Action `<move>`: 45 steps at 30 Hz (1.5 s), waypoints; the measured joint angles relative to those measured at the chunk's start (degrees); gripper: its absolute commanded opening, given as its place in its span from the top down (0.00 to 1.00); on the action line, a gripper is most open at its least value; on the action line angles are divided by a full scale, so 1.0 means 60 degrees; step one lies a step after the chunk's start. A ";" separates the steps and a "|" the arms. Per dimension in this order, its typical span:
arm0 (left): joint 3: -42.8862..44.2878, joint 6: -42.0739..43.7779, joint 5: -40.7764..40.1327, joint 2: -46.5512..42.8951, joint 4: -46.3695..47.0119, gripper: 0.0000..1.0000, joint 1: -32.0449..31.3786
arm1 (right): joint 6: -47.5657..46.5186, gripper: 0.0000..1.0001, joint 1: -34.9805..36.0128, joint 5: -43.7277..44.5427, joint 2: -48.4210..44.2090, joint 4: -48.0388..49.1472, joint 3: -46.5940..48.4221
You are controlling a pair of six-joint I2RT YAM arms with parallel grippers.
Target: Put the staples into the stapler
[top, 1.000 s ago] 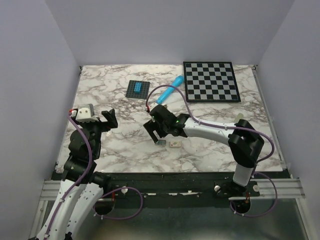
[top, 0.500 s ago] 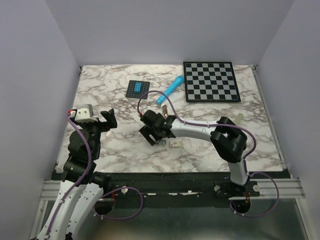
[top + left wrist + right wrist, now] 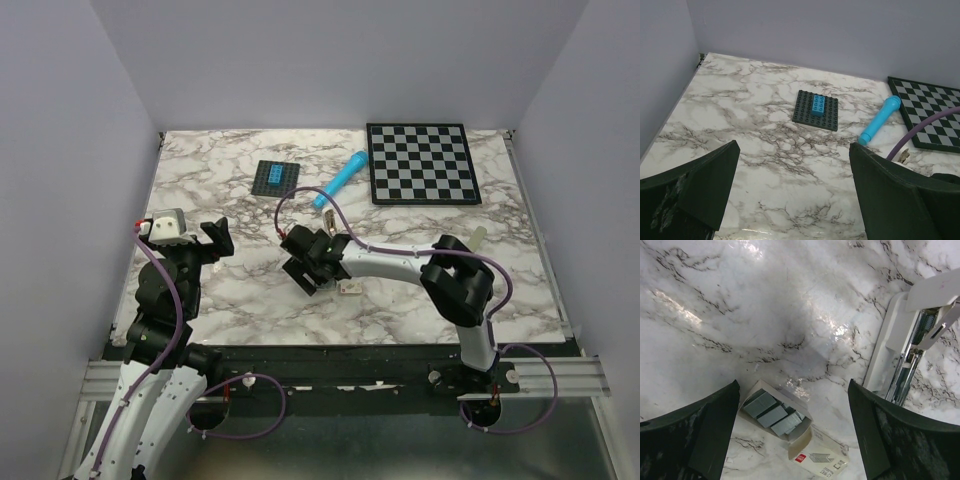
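Note:
In the right wrist view the staples (image 3: 772, 411) are several silvery-grey blocks lying in an open cardboard box, its printed flap (image 3: 820, 461) folded out on the marble. My right gripper (image 3: 792, 385) is open and hovers above them, with a finger on either side and nothing held. The stapler (image 3: 892, 332) is cream-white and lies to the right of the box, swung open so its shiny metal rail shows. From above, the right gripper (image 3: 308, 274) covers most of the box. My left gripper (image 3: 215, 240) stands open and empty at the left, away from both.
A bright blue cylinder (image 3: 338, 180) lies at the back centre, beside a dark studded plate with a blue brick (image 3: 277, 178). A chessboard (image 3: 420, 163) fills the back right. A purple cable (image 3: 300, 195) loops over the right wrist. Walls enclose the table on three sides.
My right gripper has moved down, ending over the staple box. The left arm has not moved.

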 measured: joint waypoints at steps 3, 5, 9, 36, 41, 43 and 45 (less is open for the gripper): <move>0.0000 -0.0004 0.0000 0.0000 0.0000 0.01 0.0004 | -0.0040 0.04 0.0000 0.0153 -0.0142 -0.0135 -0.0153; 0.0000 -0.0025 0.0004 0.0000 0.0000 0.01 0.0004 | -0.0076 0.04 0.0000 0.0229 -0.0255 -0.0189 -0.0270; 0.0000 -0.0058 0.0007 0.0000 0.0000 0.01 0.0007 | -0.0109 0.04 0.0000 0.0284 -0.0510 -0.0277 -0.0477; -0.0004 -0.0113 0.0084 0.0022 0.0000 0.01 0.0025 | 0.1348 0.56 -0.0783 -0.1100 -0.2116 -0.0448 -0.1151; -0.0004 -0.0117 0.0127 0.0022 0.0000 0.01 0.0029 | 0.1424 0.63 -0.0892 -0.1508 -0.1676 -0.0495 -0.1147; -0.0004 -0.0117 0.0157 0.0022 0.0000 0.01 0.0040 | 0.1421 0.63 -0.0911 -0.1672 -0.1555 -0.0535 -0.1147; -0.0007 -0.0120 0.0186 0.0022 0.0000 0.01 0.0058 | 0.1421 0.64 -0.0922 -0.1854 -0.1504 -0.0576 -0.1144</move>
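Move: The staple tray lies just under the open right fingers, about 2 cm back, 1 cm to the right and 3 cm down, its left end close against the left-hand finger. The box lid adjoins it, 5 cm farther right; the opened stapler stands about 11 cm ahead and 4 cm right of the hand. From the raised left hand the tray is some 23 cm right, roughly level forward, 29 cm below. The staple tray is nudged along by the low, open right fingers as the hand sweeps about 3.5 cm right and slightly back. The hand then lifts some 5 cm off the tray and sinks most of that again over it, the fingers closing from wide to a narrow gap above the staples and tilting some 10 degrees nearer to straight down. ##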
